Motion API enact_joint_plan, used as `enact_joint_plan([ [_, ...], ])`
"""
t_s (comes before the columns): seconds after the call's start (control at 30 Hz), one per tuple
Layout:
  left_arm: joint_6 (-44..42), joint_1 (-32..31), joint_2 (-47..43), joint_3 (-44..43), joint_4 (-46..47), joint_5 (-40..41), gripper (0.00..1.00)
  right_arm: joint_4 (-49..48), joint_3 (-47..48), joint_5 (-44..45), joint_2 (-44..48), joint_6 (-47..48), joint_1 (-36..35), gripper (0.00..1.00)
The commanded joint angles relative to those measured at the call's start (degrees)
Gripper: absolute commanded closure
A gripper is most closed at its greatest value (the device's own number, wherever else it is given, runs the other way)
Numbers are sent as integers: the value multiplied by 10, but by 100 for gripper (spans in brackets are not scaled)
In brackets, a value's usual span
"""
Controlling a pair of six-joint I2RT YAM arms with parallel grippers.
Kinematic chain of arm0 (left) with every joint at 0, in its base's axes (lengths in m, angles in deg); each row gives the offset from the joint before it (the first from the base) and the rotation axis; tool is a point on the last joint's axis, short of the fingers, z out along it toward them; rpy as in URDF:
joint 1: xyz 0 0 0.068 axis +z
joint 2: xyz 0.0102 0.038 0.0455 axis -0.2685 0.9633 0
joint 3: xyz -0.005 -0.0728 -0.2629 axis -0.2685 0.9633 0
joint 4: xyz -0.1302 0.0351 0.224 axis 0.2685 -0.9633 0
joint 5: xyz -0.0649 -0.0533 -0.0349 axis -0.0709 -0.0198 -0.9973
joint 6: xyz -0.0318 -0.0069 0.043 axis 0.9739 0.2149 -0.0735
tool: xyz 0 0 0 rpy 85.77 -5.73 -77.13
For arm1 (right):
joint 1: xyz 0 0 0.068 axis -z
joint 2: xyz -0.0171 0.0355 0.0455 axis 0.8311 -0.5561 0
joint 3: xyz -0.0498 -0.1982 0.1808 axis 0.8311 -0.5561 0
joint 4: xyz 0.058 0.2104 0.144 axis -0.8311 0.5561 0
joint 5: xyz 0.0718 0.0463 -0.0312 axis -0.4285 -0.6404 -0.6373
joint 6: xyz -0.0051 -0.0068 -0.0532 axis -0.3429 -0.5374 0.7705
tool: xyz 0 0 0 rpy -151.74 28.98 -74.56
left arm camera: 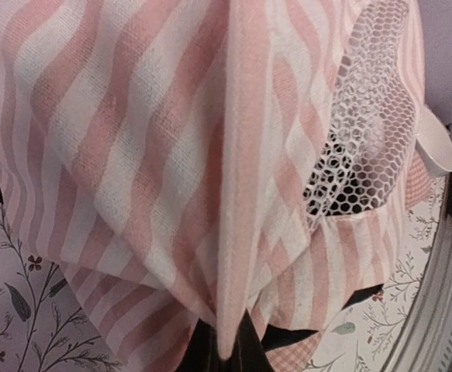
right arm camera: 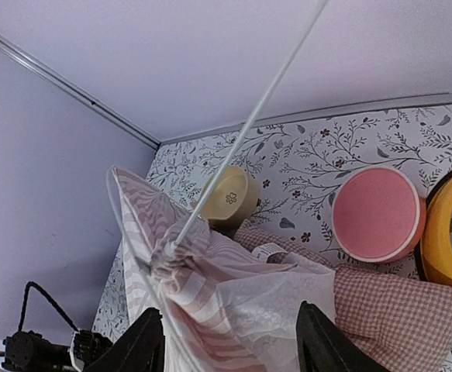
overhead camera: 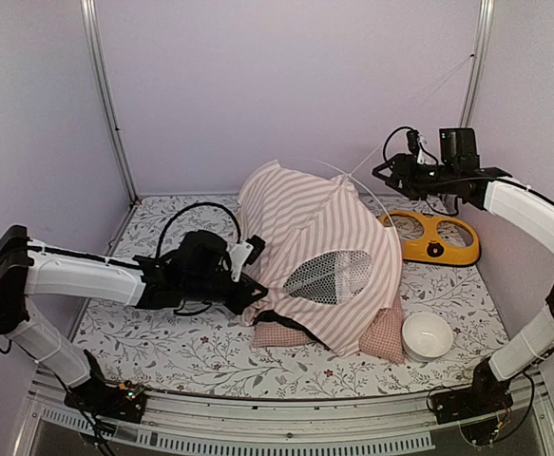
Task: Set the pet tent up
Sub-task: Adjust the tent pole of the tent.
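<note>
The pet tent [overhead camera: 310,233], pink-and-white striped, stands half raised in the middle of the table, its oval mesh window [overhead camera: 329,275] facing front. Thin white poles [overhead camera: 367,166] stick out of its top toward the back right. My left gripper [overhead camera: 255,291] is at the tent's lower left side, shut on a fold of the striped fabric [left arm camera: 237,232], which runs down between the black fingers [left arm camera: 260,345]. My right gripper [overhead camera: 385,172] hangs open above the back right. In its wrist view the right gripper [right arm camera: 233,341] holds nothing, and one pole [right arm camera: 249,128] runs up from the bunched tent top [right arm camera: 167,256].
A pink checked cushion [overhead camera: 386,337] lies under the tent. A white bowl [overhead camera: 427,334] sits at the front right and a yellow double feeder [overhead camera: 435,237] behind it. A cream bowl [right arm camera: 229,198] and a pink disc [right arm camera: 377,213] lie behind the tent.
</note>
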Motion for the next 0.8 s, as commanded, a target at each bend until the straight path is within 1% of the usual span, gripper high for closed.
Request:
enact_joint_plan([
  [0.0, 23, 4, -43, -9, -14, -69, 100, 29, -31, 94, 103, 63, -67, 40],
  [0.13, 28, -1, -65, -4, -13, -89, 100, -4, -70, 86, 122, 40, -171, 41],
  [0.23, 20, -10, -81, 0, -3, -106, 100, -55, -116, 90, 103, -6, -223, 44],
  [0.33, 11, -24, -100, 9, 9, -117, 100, -116, -140, 87, 79, -49, -246, 47],
  [0.43, 9, -29, -114, 23, 7, -117, 100, -159, -147, 108, 57, -85, -264, 49],
  [0.6, 7, -35, -132, 44, 8, -121, 100, -211, -137, 114, 21, -128, -271, 61],
  [0.77, 3, -36, -134, 52, 5, -118, 100, -252, -156, 145, 23, -153, -290, 64],
])
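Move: The right gripper, open and empty, is going for the tent pole and striped sleeve, about 12 cm back, 17 cm to its left and 6 cm lower. The knot where the pole emerges is some 6 cm ahead, 6 cm left and 4 cm lower; the mesh window is 15 cm back, 11 cm left, 16 cm lower. The left gripper already pinches the sleeve's lower end, with the right gripper's goal 7 cm ahead, 13 cm right and 12 cm above. Swing the right gripper left some 16 cm and back 12 cm towards the pole and sleeve, arching up about 5 cm before dipping and levelling slightly below the start, turning counter-clockwise and half-closing the fingers. Keep the left pinch on the sleeve end and draw it back and up about 5 cm, turning slightly clockwise. ##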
